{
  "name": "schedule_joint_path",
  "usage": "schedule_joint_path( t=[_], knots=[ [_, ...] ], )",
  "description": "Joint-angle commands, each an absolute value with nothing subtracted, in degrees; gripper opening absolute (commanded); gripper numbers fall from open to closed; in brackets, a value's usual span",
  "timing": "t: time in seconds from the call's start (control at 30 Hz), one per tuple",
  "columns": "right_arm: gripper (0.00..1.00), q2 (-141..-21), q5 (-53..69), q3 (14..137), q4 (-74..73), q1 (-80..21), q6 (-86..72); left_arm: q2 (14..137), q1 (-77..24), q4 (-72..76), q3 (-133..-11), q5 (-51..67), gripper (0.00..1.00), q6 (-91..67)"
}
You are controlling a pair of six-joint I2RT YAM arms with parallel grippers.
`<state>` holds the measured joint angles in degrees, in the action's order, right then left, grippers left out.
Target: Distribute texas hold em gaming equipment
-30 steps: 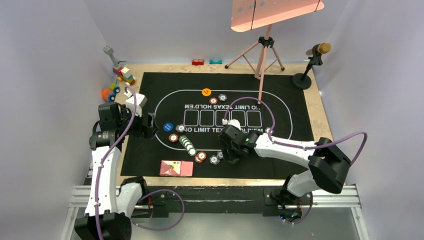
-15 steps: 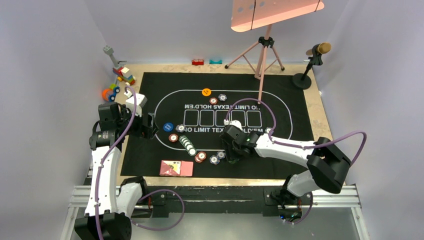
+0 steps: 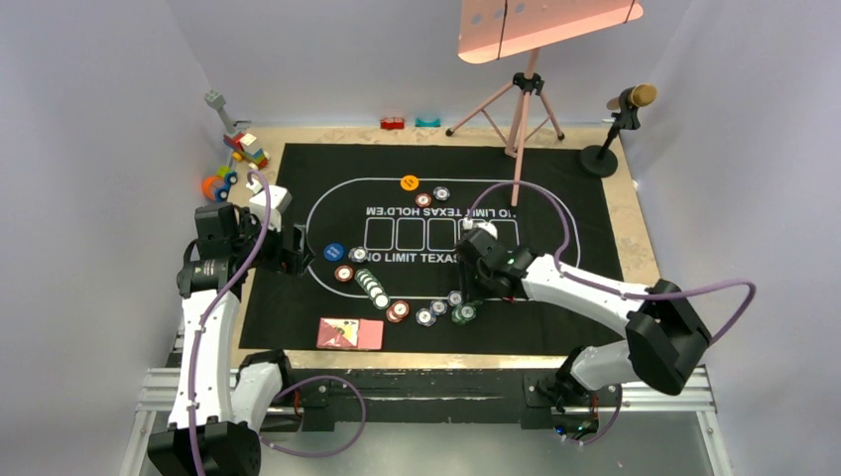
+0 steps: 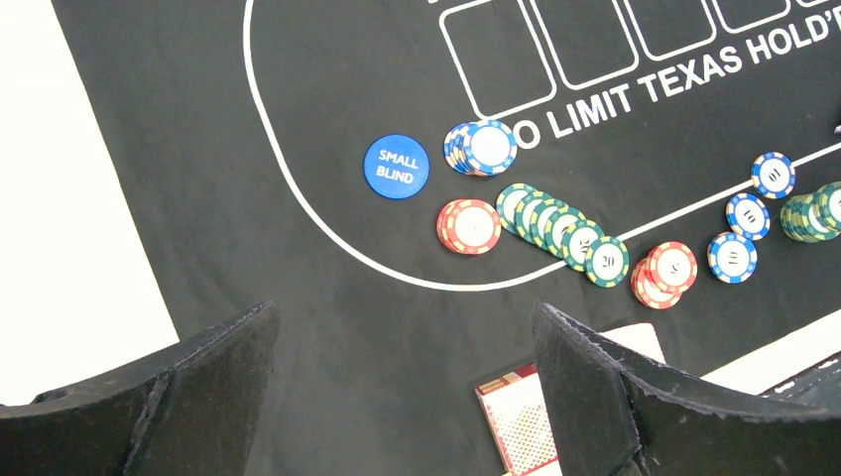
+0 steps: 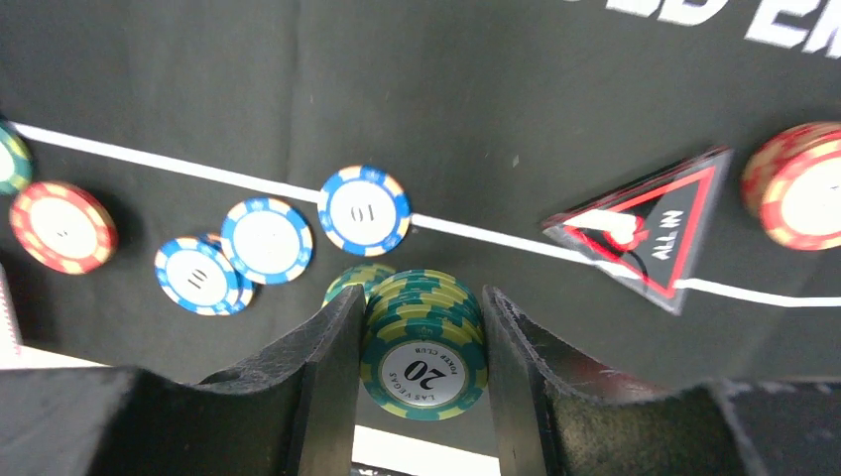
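A stack of green poker chips [image 5: 423,347] stands between the fingers of my right gripper [image 5: 421,297], which is shut on it with both pads against its edge. From above, another green stack [image 3: 463,314] sits on the black mat [image 3: 585,297] by the near white line. Three blue chips [image 5: 266,240], a red chip [image 5: 61,226], the red triangular marker [image 5: 650,223] and a red stack [image 5: 798,183] lie around it. My left gripper [image 4: 404,312] hangs open over bare mat, short of the blue button [image 4: 396,167], a green chip row [image 4: 560,228] and the pink-backed cards [image 4: 521,421].
The orange button [image 3: 409,182] and two chips [image 3: 432,196] lie at the mat's far side. Toy blocks [image 3: 243,149] sit at the back left, a pink tripod stand [image 3: 526,109] and a microphone stand [image 3: 615,129] at the back right.
My right arm has swung to the right and its jaws have narrowed onto the green chip stack. The left arm has not moved.
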<state>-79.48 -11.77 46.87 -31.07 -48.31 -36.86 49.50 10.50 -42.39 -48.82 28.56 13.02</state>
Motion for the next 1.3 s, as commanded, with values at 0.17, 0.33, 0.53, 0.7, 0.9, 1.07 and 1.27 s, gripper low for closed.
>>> schedule_joint_path(
  t=[0.17,0.33,0.53,0.7,0.9,1.07,1.27],
  knots=[
    [0.0,-85.7,-14.3,67.4,-31.6,-37.5,-26.8,49.4,11.0,-40.3,-48.4,29.6,1.0,13.4],
    [0.0,-98.6,-15.3,81.7,-29.7,-31.1,-23.6,49.5,11.0,-40.2,-48.3,29.4,1.0,13.3],
    [0.0,-109.9,-16.7,93.2,-28.2,-27.8,-22.6,49.8,11.0,-40.3,-48.5,29.6,1.0,13.4],
    [0.0,-117.6,-15.4,100.9,-28.8,-25.6,-22.1,50.0,11.0,-40.4,-48.6,29.6,1.0,13.4],
    [0.0,-122.5,-14.3,103.5,-28.1,-25.1,-22.1,50.1,11.0,-40.4,-48.7,29.5,1.0,13.4],
    [0.0,-124.0,-13.6,104.1,-27.6,-24.6,-22.1,50.2,11.0,-40.4,-48.6,29.5,1.0,13.4],
    [0.0,-127.1,-12.5,106.5,-27.8,-24.3,-22.5,49.9,11.0,-40.4,-48.6,29.5,1.0,13.4]
  ],
)
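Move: The right hand holds a green chip stack; the bare mat it is taken to lies some 30 cm straight ahead and about 3 cm lower. Beside that spot the blue stack stands roughly 31 cm ahead and 5 cm left of the hand, the red stack 29 cm ahead and 10 cm left, the big blind 35 cm ahead and 14 cm left. From the left hand the spot is about 26 cm ahead, 38 cm right and 16 cm down. Forward in one quick sweep of about 30 cm, the right hand carries the pinched green stack across the card boxes, arching up nearly 9 cm midway and sinking again to stop low over the mat, just right of the blue stack. On the way it turns some 13 degrees clockwise and its fingers tip slightly outward and up; the grip stays shut on the chips. ##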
